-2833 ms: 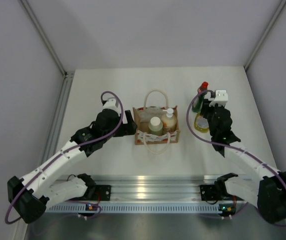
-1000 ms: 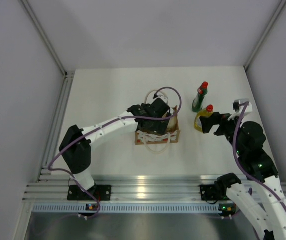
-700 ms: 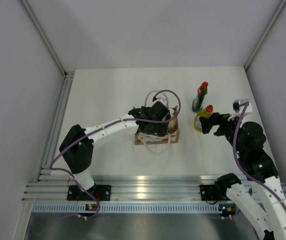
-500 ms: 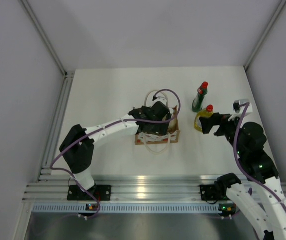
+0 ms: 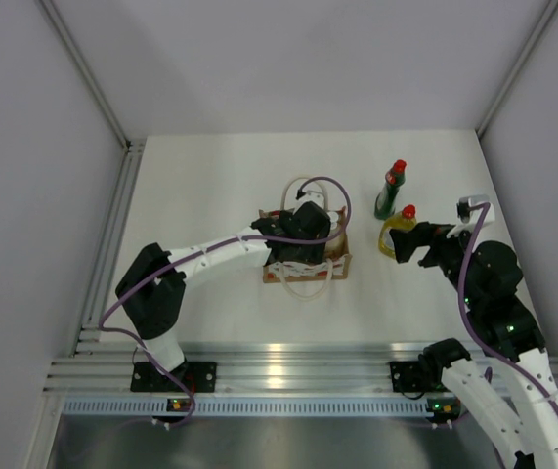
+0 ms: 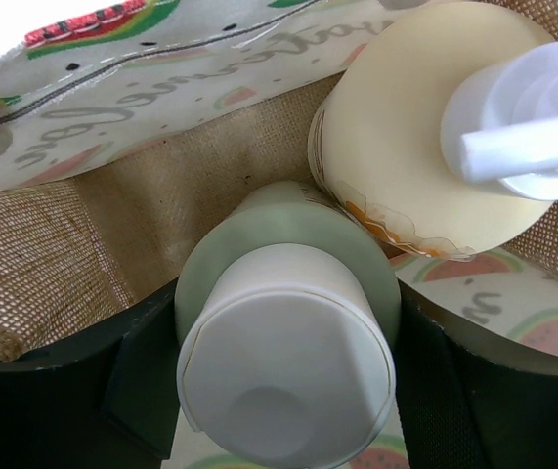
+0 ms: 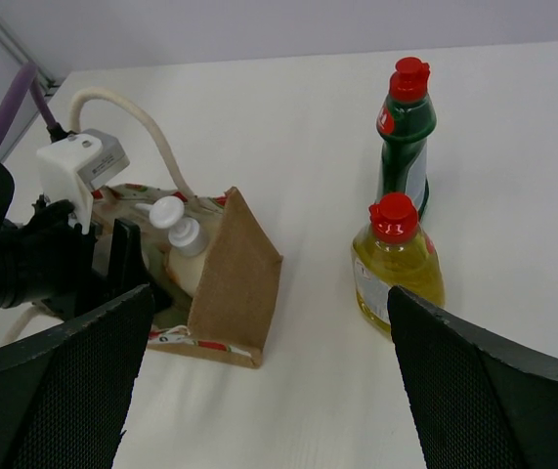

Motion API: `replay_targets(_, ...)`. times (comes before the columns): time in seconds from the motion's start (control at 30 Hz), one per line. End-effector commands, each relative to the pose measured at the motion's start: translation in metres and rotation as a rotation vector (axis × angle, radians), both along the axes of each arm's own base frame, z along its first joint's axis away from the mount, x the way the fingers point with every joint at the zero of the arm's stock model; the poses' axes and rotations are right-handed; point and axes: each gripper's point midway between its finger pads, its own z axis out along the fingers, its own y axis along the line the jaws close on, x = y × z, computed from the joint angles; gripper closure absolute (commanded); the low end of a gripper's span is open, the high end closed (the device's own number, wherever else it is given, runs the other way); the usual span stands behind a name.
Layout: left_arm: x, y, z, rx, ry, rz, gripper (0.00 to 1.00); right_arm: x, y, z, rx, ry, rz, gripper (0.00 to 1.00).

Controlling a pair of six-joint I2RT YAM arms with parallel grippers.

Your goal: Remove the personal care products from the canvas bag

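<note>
The canvas bag [image 5: 306, 266] stands mid-table with my left gripper [image 5: 300, 240] reaching down into it. In the left wrist view the pale green bottle [image 6: 279, 223] with its white cap sits between the two black fingers [image 6: 147, 376], which press on both of its sides: the left gripper [image 6: 288, 386] is shut on it. The cream pump bottle [image 6: 410, 117] stands beside it in the bag. The dark green bottle [image 5: 389, 193] and the yellow bottle [image 5: 396, 234] stand on the table to the right. My right gripper [image 5: 407, 244] hovers open next to the yellow bottle, holding nothing.
The right wrist view shows the bag [image 7: 237, 283] with its rope handle [image 7: 132, 115], the left arm's wrist [image 7: 24, 264] over it, and both red-capped bottles [image 7: 406, 137] upright. Grey walls enclose the white table [image 5: 200, 186]; a metal rail [image 5: 288, 376] runs along the near edge.
The left gripper has sunk a little deeper into the bag and closed on the pale green bottle. The right arm, drawn back from the two bottles earlier, has stayed still over the last second.
</note>
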Motion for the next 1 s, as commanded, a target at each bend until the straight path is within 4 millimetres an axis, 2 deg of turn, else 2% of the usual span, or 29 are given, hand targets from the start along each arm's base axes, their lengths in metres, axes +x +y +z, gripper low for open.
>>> replay_targets(0.0,0.005,-0.005,0.006,-0.045,-0.031,0.024,0.55,-0.001,-0.002,0.014,0.016,-0.043,-0.005,0.00)
replay_targets(0.03,0.005,-0.004,0.007,-0.046,-0.032,0.026,0.59,-0.001,-0.003,0.013,0.015,-0.042,-0.008,0.00)
replay_targets(0.07,0.005,-0.004,0.010,-0.048,-0.038,0.029,0.74,-0.001,-0.003,0.013,0.013,-0.041,-0.008,0.00)
replay_targets(0.13,0.005,-0.004,0.015,-0.061,-0.044,0.030,0.91,-0.001,-0.003,0.013,0.016,-0.043,-0.008,0.00)
replay_targets(0.2,0.005,-0.005,0.022,-0.076,-0.053,0.032,1.00,0.000,-0.002,0.014,0.015,-0.045,-0.006,0.01)
replay_targets(0.43,0.006,-0.001,0.072,-0.160,-0.136,0.038,1.00,0.001,-0.002,0.017,0.018,-0.062,-0.006,0.01)
replay_targets(0.77,0.002,0.007,0.119,-0.230,-0.212,0.026,1.00,0.000,-0.002,0.021,0.028,-0.078,-0.007,0.01)
replay_targets(0.97,-0.003,0.017,0.157,-0.292,-0.276,0.023,1.00,-0.001,-0.002,0.022,0.029,-0.081,-0.007,0.01)
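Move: The pale green bottle is already pinched between my left fingers inside the canvas bag, its middle about 1 cm ahead of my hand point and 2 cm below. The bag's middle is 1 cm to the right and 4 cm lower; the pump bottle stands some 7 cm right and 2 cm ahead, and outside the bag the yellow bottle is about 22 cm right and 2 cm ahead. From my idle right hand, the pale green bottle lies roughly 24 cm left, 7 cm ahead and 20 cm below. After a short hold I draw the pale green bottle up past the pump bottle with my left hand, about 8 cm, slowly at first and then briskly. My fingers keep their grip throughout, and my wrist tips them some 10 degrees outward from pointing down as I lift, with only a small drift back and left. ##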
